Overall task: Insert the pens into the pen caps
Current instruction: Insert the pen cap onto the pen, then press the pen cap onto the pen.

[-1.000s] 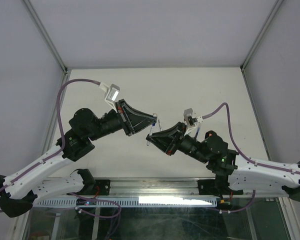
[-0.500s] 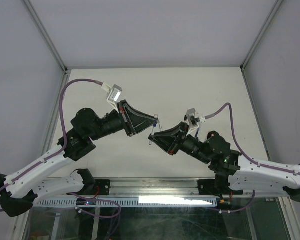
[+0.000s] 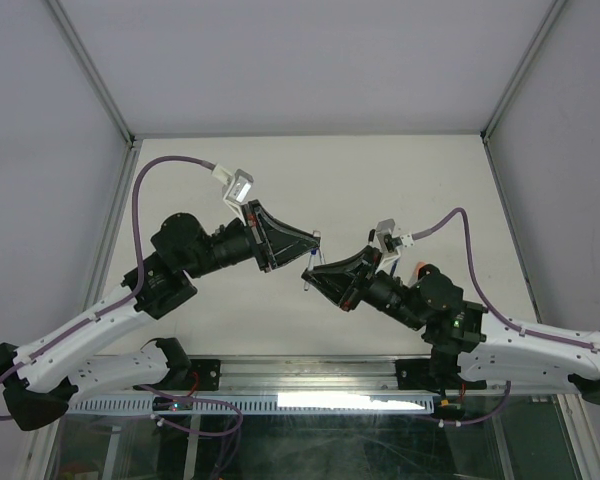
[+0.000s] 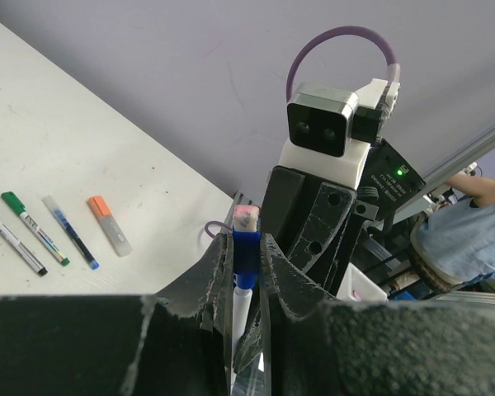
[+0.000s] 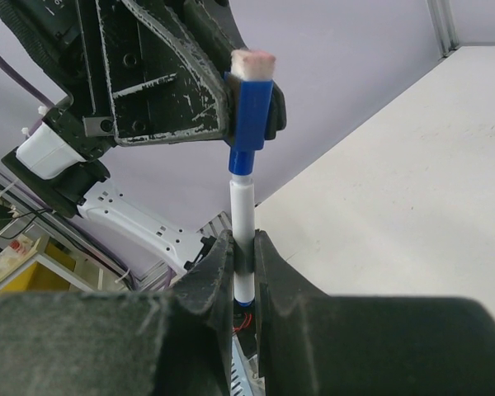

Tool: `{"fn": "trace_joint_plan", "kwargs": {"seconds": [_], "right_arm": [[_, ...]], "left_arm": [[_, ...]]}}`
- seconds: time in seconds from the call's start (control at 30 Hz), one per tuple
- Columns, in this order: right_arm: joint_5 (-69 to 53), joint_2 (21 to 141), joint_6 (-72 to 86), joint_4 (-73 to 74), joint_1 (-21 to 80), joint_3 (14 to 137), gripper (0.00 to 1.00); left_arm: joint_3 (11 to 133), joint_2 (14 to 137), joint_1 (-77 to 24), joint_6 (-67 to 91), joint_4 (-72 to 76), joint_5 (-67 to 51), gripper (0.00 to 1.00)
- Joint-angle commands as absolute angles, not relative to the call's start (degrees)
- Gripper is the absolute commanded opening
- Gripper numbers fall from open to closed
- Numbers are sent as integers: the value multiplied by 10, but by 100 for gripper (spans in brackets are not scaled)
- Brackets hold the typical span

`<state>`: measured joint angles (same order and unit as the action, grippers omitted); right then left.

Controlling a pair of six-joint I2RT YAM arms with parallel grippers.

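Note:
Both grippers meet above the middle of the table. My left gripper (image 4: 246,247) is shut on a blue pen cap (image 4: 246,257) with a pinkish end. My right gripper (image 5: 243,247) is shut on the white barrel of a pen (image 5: 243,219). The pen's front end sits inside the blue cap (image 5: 249,115), so the two stand in one line between the jaws. From above, the left gripper (image 3: 314,241) and the right gripper (image 3: 308,273) are nearly tip to tip, with the pen (image 3: 310,260) a thin sliver between them.
Several more pens lie side by side on the table: a black one (image 4: 12,241), a green-capped one (image 4: 35,228), a blue one (image 4: 70,232) and a short orange-capped piece (image 4: 109,224). From above an orange bit (image 3: 417,268) shows beside the right arm.
Both grippers have drifted slightly to the right together, still holding cap and pen. The left arm's elbow has shifted right and its cable has risen.

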<state>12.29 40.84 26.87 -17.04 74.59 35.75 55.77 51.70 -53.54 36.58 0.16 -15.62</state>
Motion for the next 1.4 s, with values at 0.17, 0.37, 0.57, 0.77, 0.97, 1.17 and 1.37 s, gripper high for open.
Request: {"fn": "trace_joint_plan", "kwargs": {"seconds": [0.17, 0.37, 0.57, 0.77, 0.97, 1.17, 1.37], "right_arm": [[206, 392, 236, -175, 747, 398, 0], [209, 387, 234, -174, 747, 411, 0], [221, 395, 203, -152, 747, 444, 0], [222, 401, 215, -112, 748, 449, 0], [232, 395, 248, -94, 748, 425, 0], [214, 392, 272, -60, 747, 420, 0], [153, 395, 273, -71, 747, 413, 0]], "left_arm": [[557, 511, -534, 359, 19, -186, 0], [555, 516, -535, 359, 19, -191, 0], [554, 519, -534, 359, 19, -191, 0], [554, 508, -534, 360, 19, -178, 29], [553, 498, -534, 361, 18, -171, 43], [555, 491, -534, 360, 9, -148, 53], [556, 489, -534, 361, -10, -109, 61]]}}
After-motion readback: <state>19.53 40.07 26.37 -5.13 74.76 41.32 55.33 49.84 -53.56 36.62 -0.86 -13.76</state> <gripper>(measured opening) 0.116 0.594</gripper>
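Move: The left hand still pinches the blue pen cap, already on the white pen. The pen's middle lies about 4 cm back and 3 cm below this hand, neither left nor right. The right hand pinches that slanting pen lower down, so the cap is some 4 cm ahead of it, straight on, and 4 cm above. Left fingers open off the cap while the right carries the pinched pen about 2 cm forward and right. ##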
